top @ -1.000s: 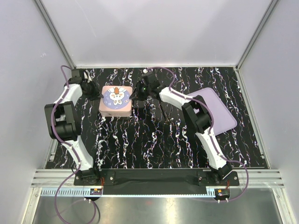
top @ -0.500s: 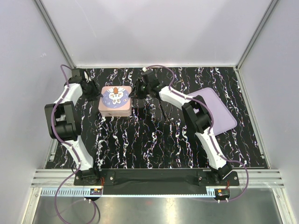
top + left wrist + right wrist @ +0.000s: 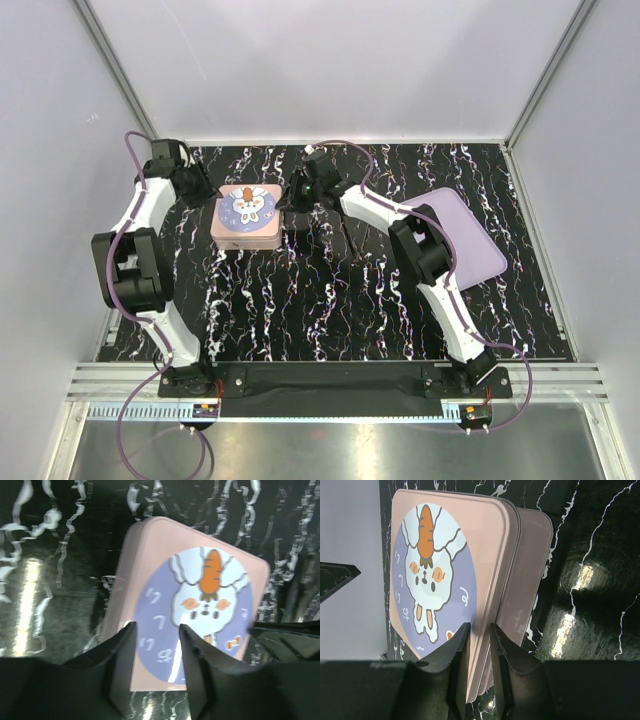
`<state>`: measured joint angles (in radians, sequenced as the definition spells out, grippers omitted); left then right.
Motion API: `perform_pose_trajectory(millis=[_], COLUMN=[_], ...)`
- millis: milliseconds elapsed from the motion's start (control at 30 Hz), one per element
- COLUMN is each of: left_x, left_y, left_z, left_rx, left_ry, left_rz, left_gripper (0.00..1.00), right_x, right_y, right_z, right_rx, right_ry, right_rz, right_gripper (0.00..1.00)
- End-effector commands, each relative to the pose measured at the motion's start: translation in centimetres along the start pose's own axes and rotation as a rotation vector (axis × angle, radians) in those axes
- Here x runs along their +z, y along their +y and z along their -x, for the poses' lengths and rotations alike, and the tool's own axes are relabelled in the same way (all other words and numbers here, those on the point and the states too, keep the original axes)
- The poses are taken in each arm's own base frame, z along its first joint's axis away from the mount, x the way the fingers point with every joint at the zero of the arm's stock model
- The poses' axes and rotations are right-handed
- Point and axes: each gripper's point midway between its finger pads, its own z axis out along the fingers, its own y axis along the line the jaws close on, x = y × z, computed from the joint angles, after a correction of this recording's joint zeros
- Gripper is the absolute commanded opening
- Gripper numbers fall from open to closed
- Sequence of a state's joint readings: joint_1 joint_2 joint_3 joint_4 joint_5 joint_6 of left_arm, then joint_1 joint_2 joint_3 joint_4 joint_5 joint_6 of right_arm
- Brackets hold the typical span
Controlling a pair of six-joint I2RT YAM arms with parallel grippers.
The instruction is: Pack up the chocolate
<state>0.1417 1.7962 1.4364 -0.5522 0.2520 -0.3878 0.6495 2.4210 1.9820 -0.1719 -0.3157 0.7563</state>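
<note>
A pink square tin (image 3: 248,230) with a rabbit-and-carrot lid stands closed at the back of the black marbled table. No chocolate shows in any view. My right gripper (image 3: 293,200) is at the tin's right edge; in the right wrist view its fingers (image 3: 478,626) straddle the lid's rim (image 3: 492,580) and are part open. My left gripper (image 3: 208,190) hangs just off the tin's left side. In the left wrist view its fingers (image 3: 155,627) stand apart over the lid (image 3: 150,580) with nothing between them.
Thin black sticks (image 3: 350,238) lie on the table right of the tin. A lilac tray (image 3: 465,240) sits at the right. Grey walls close in the table at the back and both sides.
My left gripper has opened and risen a little. My right gripper shifted a little toward the back along the tin's right edge, then held still.
</note>
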Motion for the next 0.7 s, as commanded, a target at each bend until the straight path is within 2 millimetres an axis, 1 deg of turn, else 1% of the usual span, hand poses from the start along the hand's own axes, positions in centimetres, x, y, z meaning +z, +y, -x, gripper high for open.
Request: perform_pose_trajectory(millis=[0,33,67,133,167,200,267,300,333,400,433,467,500,533,600,633,667], left_x=[-0.5,-0.2,0.3,0.8,1.1,1.2,1.3,1.5,1.5,1.4,1.4,1.3,1.3,1.2,1.2,1.2,1.2], left_y=[-2.2,-1.8,-1.1,-0.4,0.4,0.7,1.3,1.5,1.7,1.6,1.4,1.3,1.2,1.0,0.8,0.6,0.6], left_z=[-0.2,-0.6,-1.7,-2.6,-3.6,-4.0,-4.6,-5.1,-5.2,-5.2,-5.2,-5.1,-5.2,-5.2,-5.0,-4.8,-4.8], left_rx=[-0.022,-0.037,-0.049,-0.062,-0.076,-0.083,-0.093,-0.097,-0.098,-0.097,-0.09,-0.089,-0.086,-0.079,-0.076,-0.074,-0.072], left_ry=[-0.021,-0.016,0.009,0.026,0.046,0.049,0.053,0.059,0.061,0.059,0.056,0.054,0.056,0.054,0.052,0.051,0.052], left_rz=[-0.107,-0.091,-0.073,-0.047,-0.024,-0.012,0.008,0.013,0.015,0.013,0.008,0.005,0.001,-0.007,-0.009,-0.013,-0.012], left_gripper=[0.41,0.4,0.4,0.39,0.39,0.39,0.39,0.39,0.39,0.39,0.39,0.4,0.4,0.4,0.4,0.4,0.4], right_x=[-0.2,-0.4,-0.7,-1.1,-1.8,-2.1,-3.1,-3.4,-3.7,-4.7,-5.0,-5.5,-5.7,-5.9,-6.0,-6.0,-5.7], right_y=[1.0,1.1,1.5,1.4,1.8,1.6,2.1,2.0,2.0,2.8,3.2,3.9,4.4,5.1,6.6,7.3,7.6], right_z=[0.7,1.0,1.1,1.3,1.9,2.0,2.7,2.7,2.9,3.4,3.6,4.0,4.2,4.3,4.0,4.0,3.3], right_rx=[-0.021,-0.028,-0.03,-0.032,-0.035,-0.032,-0.035,-0.035,-0.036,-0.041,-0.044,-0.051,-0.052,-0.052,-0.053,-0.043,-0.041], right_ry=[-0.02,-0.025,-0.027,-0.029,-0.041,-0.042,-0.06,-0.062,-0.062,-0.072,-0.073,-0.082,-0.083,-0.085,-0.053,-0.047,-0.013], right_rz=[0.027,0.029,0.035,0.031,0.038,0.031,0.034,0.032,0.028,0.035,0.04,0.056,0.069,0.091,0.163,0.194,0.225], right_gripper=[0.29,0.3,0.3,0.31,0.31,0.32,0.32,0.32,0.33,0.32,0.31,0.26,0.26,0.22,0.15,0.07,0.04])
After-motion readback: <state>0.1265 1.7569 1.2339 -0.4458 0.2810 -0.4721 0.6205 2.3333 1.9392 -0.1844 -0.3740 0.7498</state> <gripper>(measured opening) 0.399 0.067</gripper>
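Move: The chocolate box's lid is already on: its middle lies about 8 cm to the left hand's right, 4 cm back and 5 cm below. From the right hand, which is at the lid's right edge, the middle is roughly 9 cm to the left, 1 cm back and 1 cm lower. The pink box base stands straight under the lid, its middle some 4 cm below the lid's. The left hand, fingers staying parted, comes down about 4 cm over the left part of the lid while drawing back some 3 cm and 2 cm rightwards, then holds there with its fingertips seeming to rest on the lid a little inside its left edge. The right hand first lingers at the lid's right edge and eases nearly 2 cm to the right, then rises close to 4 cm, coming free of the lid as its slightly open fingers shut almost fully. ##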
